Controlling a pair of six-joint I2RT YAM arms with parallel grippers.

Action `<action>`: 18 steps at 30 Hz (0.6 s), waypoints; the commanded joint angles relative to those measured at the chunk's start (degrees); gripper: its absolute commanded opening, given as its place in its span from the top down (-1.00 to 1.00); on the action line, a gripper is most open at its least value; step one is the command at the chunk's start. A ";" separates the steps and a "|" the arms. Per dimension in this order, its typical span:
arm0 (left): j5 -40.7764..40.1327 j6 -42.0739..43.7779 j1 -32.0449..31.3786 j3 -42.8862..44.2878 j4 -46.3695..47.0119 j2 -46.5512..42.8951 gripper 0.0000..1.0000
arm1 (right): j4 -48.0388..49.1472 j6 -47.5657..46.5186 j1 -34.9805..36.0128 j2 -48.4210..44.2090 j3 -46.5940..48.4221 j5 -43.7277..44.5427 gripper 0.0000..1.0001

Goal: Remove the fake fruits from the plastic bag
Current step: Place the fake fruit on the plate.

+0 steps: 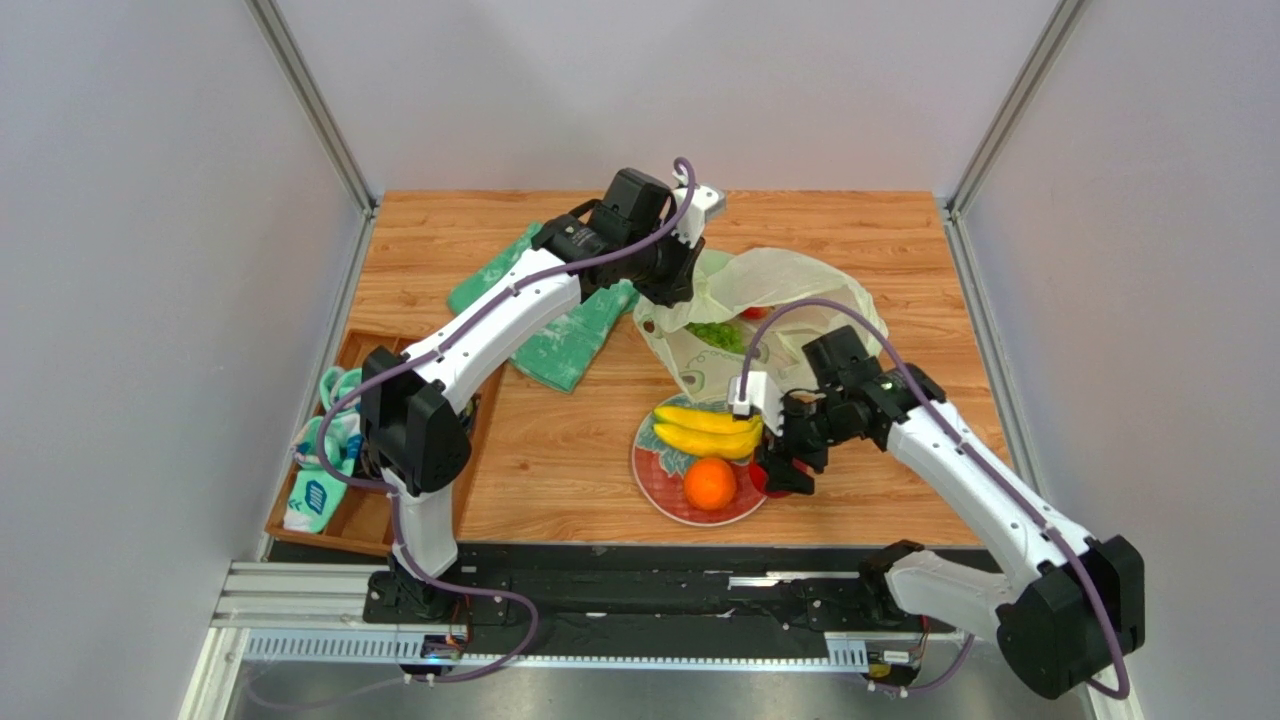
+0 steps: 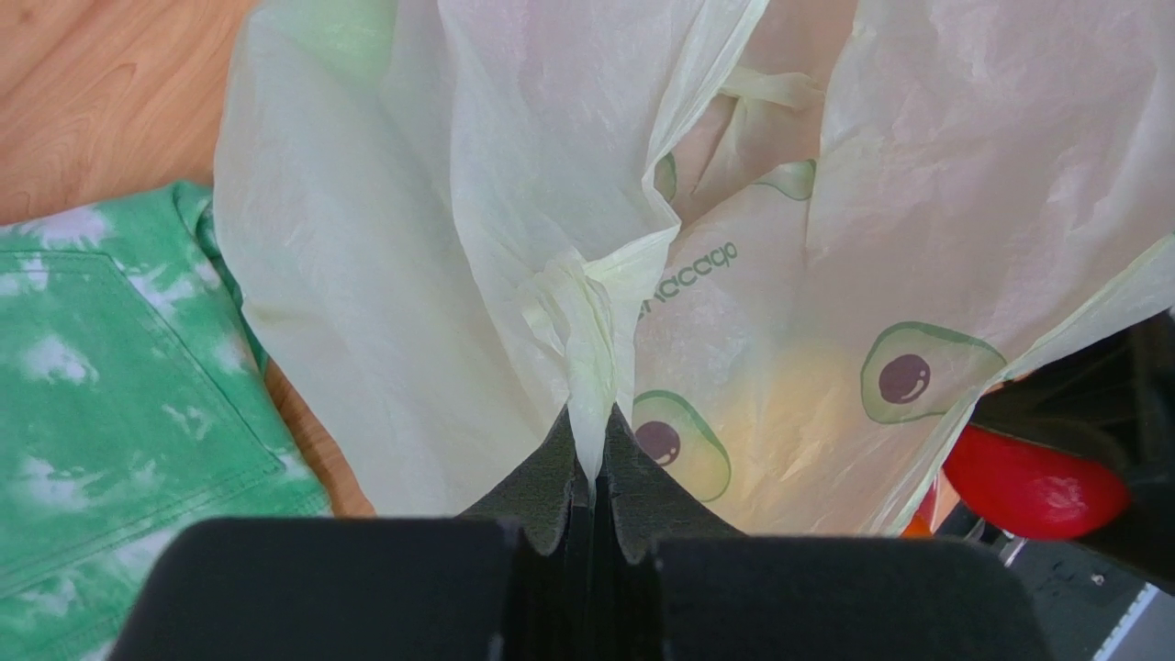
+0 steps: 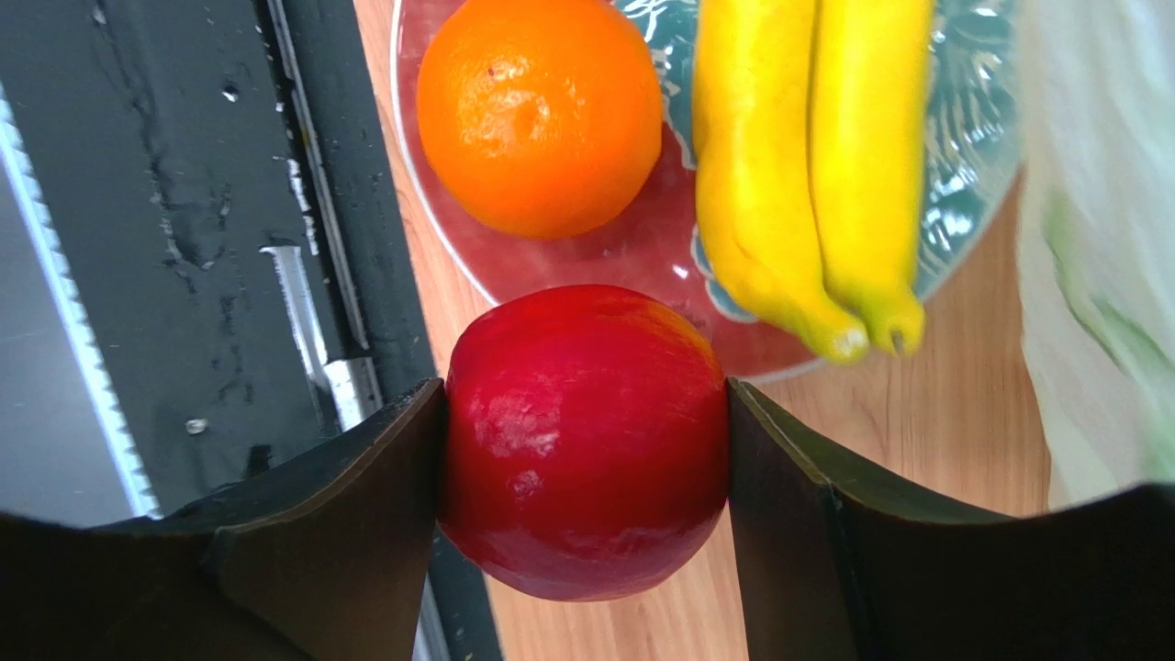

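The pale yellow-green plastic bag (image 1: 781, 300) lies at the back middle of the table; something green and a bit of red show through it. My left gripper (image 1: 672, 278) is shut on a bunched fold of the bag (image 2: 596, 344), which has avocado prints. My right gripper (image 1: 781, 468) is shut on a red round fruit (image 3: 586, 438), held at the right edge of the plate (image 1: 655, 473). The orange (image 1: 709, 483) and the yellow banana bunch (image 1: 706, 432) lie on the plate; both also show in the right wrist view, the orange (image 3: 541, 110) and the bananas (image 3: 807, 152).
A green-and-white cloth (image 1: 559, 323) lies left of the bag. A wooden tray (image 1: 368, 518) with small packets stands at the left edge. The black rail (image 1: 601, 578) runs along the near edge, just beside the plate.
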 commanded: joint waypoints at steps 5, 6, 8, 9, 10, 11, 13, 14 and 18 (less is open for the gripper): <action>-0.97 2.19 -0.05 -1.09 0.61 -4.18 1.00 | 15.65 -2.09 5.15 8.57 -2.12 4.19 -0.16; -0.97 2.19 -0.13 -1.35 0.61 -4.27 1.00 | 15.65 -2.36 5.68 9.19 -1.94 5.24 -0.26; -1.06 2.37 -0.13 -1.35 0.61 -4.45 1.00 | 14.08 -3.06 7.00 9.99 -1.06 6.65 -0.70; -0.97 2.37 -0.05 -1.52 0.61 -4.45 1.00 | 13.37 -3.06 7.09 9.90 -0.63 7.96 -0.93; -1.06 2.37 -0.13 -1.53 0.61 -4.45 1.00 | 12.58 -2.10 7.09 9.29 0.16 8.84 -1.00; -0.80 2.37 -0.13 -1.61 0.61 -4.54 1.00 | 11.27 -1.57 7.09 8.42 0.60 9.72 -1.00; -0.79 2.37 -0.05 -1.79 0.61 -4.45 1.00 | 9.07 -0.69 6.91 4.20 2.01 10.08 -1.00; -0.71 2.28 -0.13 -1.79 0.69 -4.45 1.00 | 6.80 -0.34 6.91 2.62 4.54 9.91 -1.00; -0.09 2.02 -0.05 -1.97 0.61 -4.19 1.00 | 4.49 2.73 6.47 -3.71 13.95 9.73 -1.00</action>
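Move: The plate I am bringing the red fruit to has its middle about 8 cm left of my right hand, 3 cm ahead and 8 cm below. On it, the orange sits 7 cm left, level fore and aft, and the bananas 7 cm left and 7 cm ahead, both some 5 cm lower. The bag lies about 21 cm straight ahead. From my left hand, the plate's middle is roughly 19 cm back, 6 cm right and 20 cm down. My right hand lowers the red fruit about 5 cm, easing some 2 cm forward and 2 cm left onto the plate's near-right part beside the orange and bananas. There I spread the fingers wide to let it go, then lift straight off about 5 cm, tipping the fingertips slightly forward. My left hand keeps its pinch on the bag's rim. ##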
